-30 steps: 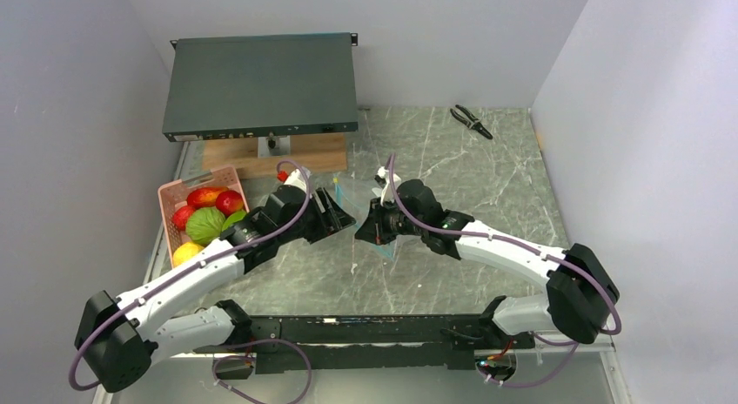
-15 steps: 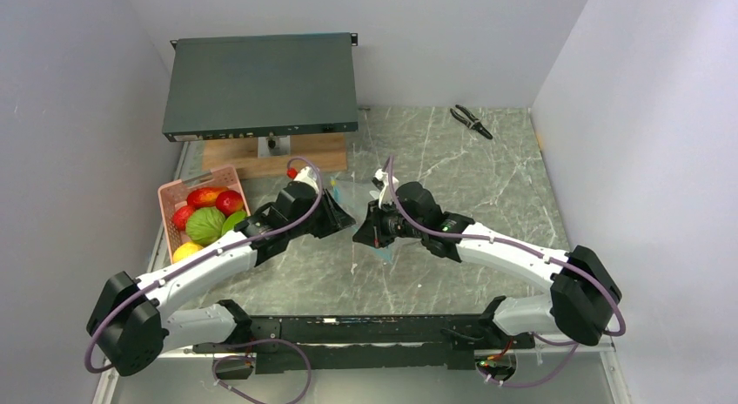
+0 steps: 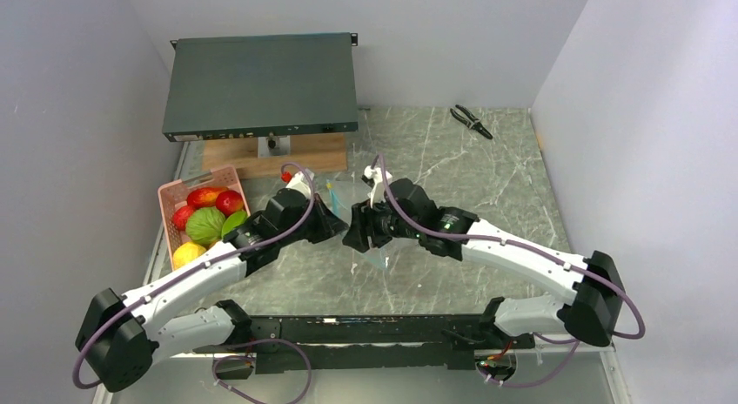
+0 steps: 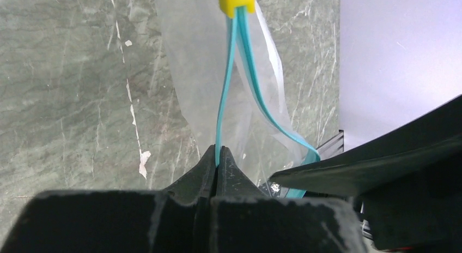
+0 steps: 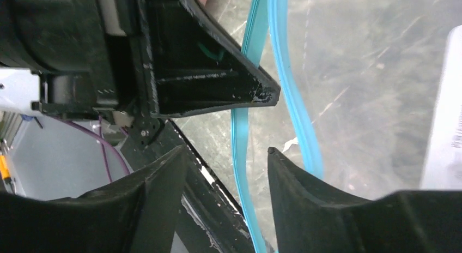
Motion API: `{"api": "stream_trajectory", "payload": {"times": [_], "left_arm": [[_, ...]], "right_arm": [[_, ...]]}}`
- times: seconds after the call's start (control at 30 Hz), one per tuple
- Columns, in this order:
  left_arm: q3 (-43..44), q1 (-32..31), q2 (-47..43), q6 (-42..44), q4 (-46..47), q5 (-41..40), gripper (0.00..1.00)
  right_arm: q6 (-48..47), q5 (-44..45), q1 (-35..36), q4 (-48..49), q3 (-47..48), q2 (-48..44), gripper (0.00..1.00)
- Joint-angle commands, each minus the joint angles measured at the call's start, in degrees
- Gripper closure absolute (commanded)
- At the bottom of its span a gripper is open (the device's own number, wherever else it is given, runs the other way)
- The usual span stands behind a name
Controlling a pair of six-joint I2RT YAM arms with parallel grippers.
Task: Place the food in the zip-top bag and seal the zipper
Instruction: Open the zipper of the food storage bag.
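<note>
The clear zip-top bag (image 4: 199, 73) hangs between my two grippers above the marble table. Its teal zipper (image 4: 224, 89) is parted into two strips that meet at a yellow slider (image 4: 236, 1). My left gripper (image 4: 218, 152) is shut on one strip. My right gripper (image 5: 226, 150) is open, with one strip (image 5: 239, 155) running between its fingers and the other strip (image 5: 297, 100) outside them. In the top view the grippers (image 3: 335, 223) (image 3: 357, 232) stand tip to tip. The food (image 3: 206, 223) lies in a pink basket (image 3: 165, 195) to the left.
A dark flat equipment case (image 3: 261, 82) rests on a wooden block (image 3: 244, 153) at the back left. Black pliers (image 3: 471, 120) lie at the back right. Grey walls close in both sides.
My left gripper has shut on the bag's teal strip. My right gripper, shut before, has opened. My right wrist has risen a little.
</note>
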Motion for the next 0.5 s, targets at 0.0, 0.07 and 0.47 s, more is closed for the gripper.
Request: {"api": "stream_trajectory", "payload": {"times": [0.0,0.07,0.47], "left_arm": [[-0.66,0.16,-2.67,1.19,0.75,1.34,1.00],[-0.62,0.16,-3.21,1.31,0.40,1.40,1.00],[-0.27,0.13,-4.25,1.88,-1.06,1.91,1.00]], "right_arm": [[-0.96,7.56,0.39,-9.56,8.63,-2.08,0.39],[-2.03,8.67,0.63,-12.82,11.45,-1.47,0.35],[-5.49,18.84,2.81,-21.20,20.21,3.86,0.07]]}}
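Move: The left hand already pinches one strip of the bag's zipper between its shut tips. From the right hand, the zipper at that pinch lies about 3 cm to the left, 1 cm ahead and 3 cm below. The yellow slider is roughly 11 cm ahead of the right hand and 5 cm to its left, while the zipper's near end hangs about 8 cm back and 7 cm to the right, both lower. Right hand rises about 5 cm off the zipper, drifting slightly forward, fingers opening wide; left keeps its pinch. ##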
